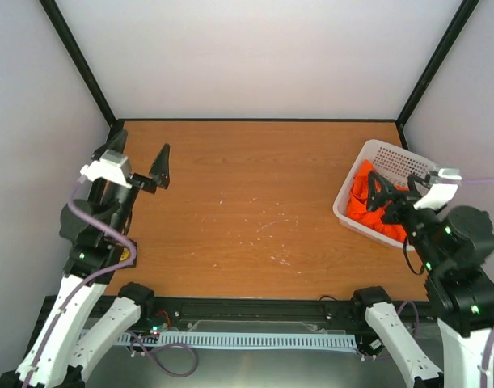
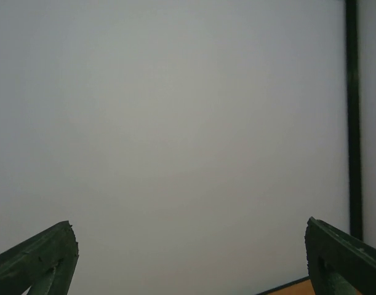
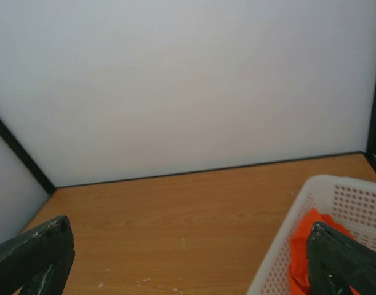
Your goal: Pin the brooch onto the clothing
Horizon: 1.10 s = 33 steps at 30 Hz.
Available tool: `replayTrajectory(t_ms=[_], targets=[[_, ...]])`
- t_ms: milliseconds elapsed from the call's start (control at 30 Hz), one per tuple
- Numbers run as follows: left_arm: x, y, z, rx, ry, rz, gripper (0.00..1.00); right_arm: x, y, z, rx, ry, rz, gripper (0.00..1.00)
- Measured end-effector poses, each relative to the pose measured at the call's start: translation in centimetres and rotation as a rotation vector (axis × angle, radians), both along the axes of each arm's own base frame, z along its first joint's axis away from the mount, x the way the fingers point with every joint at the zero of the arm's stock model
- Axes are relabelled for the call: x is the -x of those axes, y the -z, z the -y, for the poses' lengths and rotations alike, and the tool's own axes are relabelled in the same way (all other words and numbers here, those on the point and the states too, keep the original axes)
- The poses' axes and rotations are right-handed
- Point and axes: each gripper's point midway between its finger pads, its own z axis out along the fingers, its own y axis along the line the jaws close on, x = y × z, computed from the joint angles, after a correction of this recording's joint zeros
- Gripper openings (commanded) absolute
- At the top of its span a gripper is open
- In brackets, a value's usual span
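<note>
The orange T-shirt [image 1: 361, 202] lies bunched in a white perforated basket [image 1: 392, 158] at the table's right edge. It also shows in the right wrist view [image 3: 303, 246]. My right gripper [image 1: 378, 196] is open and empty, hovering over the shirt and the basket's near side [image 3: 188, 246]. My left gripper [image 1: 140, 155] is open wide and empty, raised at the table's far left and facing the back wall [image 2: 189, 246]. A small golden-brown spot [image 1: 125, 255] shows beside the left arm at the table's left edge, partly hidden. I cannot tell whether it is the brooch.
The basket's rim [image 3: 335, 187] fills the lower right of the right wrist view. Grey walls with black corner posts [image 1: 77, 56] enclose the wooden table [image 1: 255, 202] on three sides.
</note>
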Motion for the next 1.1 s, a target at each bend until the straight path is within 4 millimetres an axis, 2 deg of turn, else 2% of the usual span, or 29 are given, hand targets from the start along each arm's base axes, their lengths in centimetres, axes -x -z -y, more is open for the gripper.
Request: replayTrajectory(t_ms=[167, 367, 467, 567, 700, 833, 967, 1100], targets=[[-5.4, 2.9, -1.0, 0.017, -0.061, -0.139, 1.0, -5.2, 3.9, 1.2, 0.032, 0.106, -0.139, 1.0], [-11.1, 7.3, -2.8, 0.073, -0.085, -0.306, 1.0, -11.5, 9.9, 3.1, 0.084, 0.229, -0.336, 1.0], [-13.3, 9.4, -3.9, 0.11, -0.085, -0.384, 1.0, -14.3, 13.5, 4.3, 0.115, 0.281, -0.444, 1.0], [-14.8, 10.6, -4.5, 0.147, -0.068, -0.435, 1.0, -16.4, 16.9, 5.9, 0.131, 0.332, -0.544, 1.0], [-15.9, 11.1, -4.6, 0.192, -0.015, -0.458, 1.0, -18.1, 21.1, 9.0, 0.108, 0.398, -0.659, 1.0], [-15.9, 10.5, -4.1, 0.223, 0.046, -0.448, 1.0, -18.7, 25.3, 11.5, 0.061, 0.431, -0.764, 1.0], [-15.4, 9.2, -3.3, 0.246, 0.117, -0.412, 1.0, -19.6, 29.1, 12.4, 0.011, 0.412, -0.855, 1.0], [-15.1, 8.1, -2.6, 0.266, 0.179, -0.383, 1.0, -20.5, 32.5, 12.1, -0.023, 0.361, -0.931, 1.0]])
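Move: About 17 cm ahead of the right hand, 12 cm to its right and 40 cm below lies the middle of the orange clothing. The white basket holding it is centred about 2 cm farther out and 2 cm more to the right. From the left hand the clothing is roughly 11 cm ahead, 61 cm right and 44 cm down; a small dark box with a round gold piece sits some 7 cm behind that hand, 15 cm left and 47 cm below. Diving towards the clothing in the basket, the open right hand drops about 32 cm while reaching some 20 cm forward and 12 cm to the right, tipping its fingers steeply down and swinging them clockwise. The open left hand goes forward about 15 cm and down 11, its fingers tipping down, then rises again about 3 cm, still high above the table. ##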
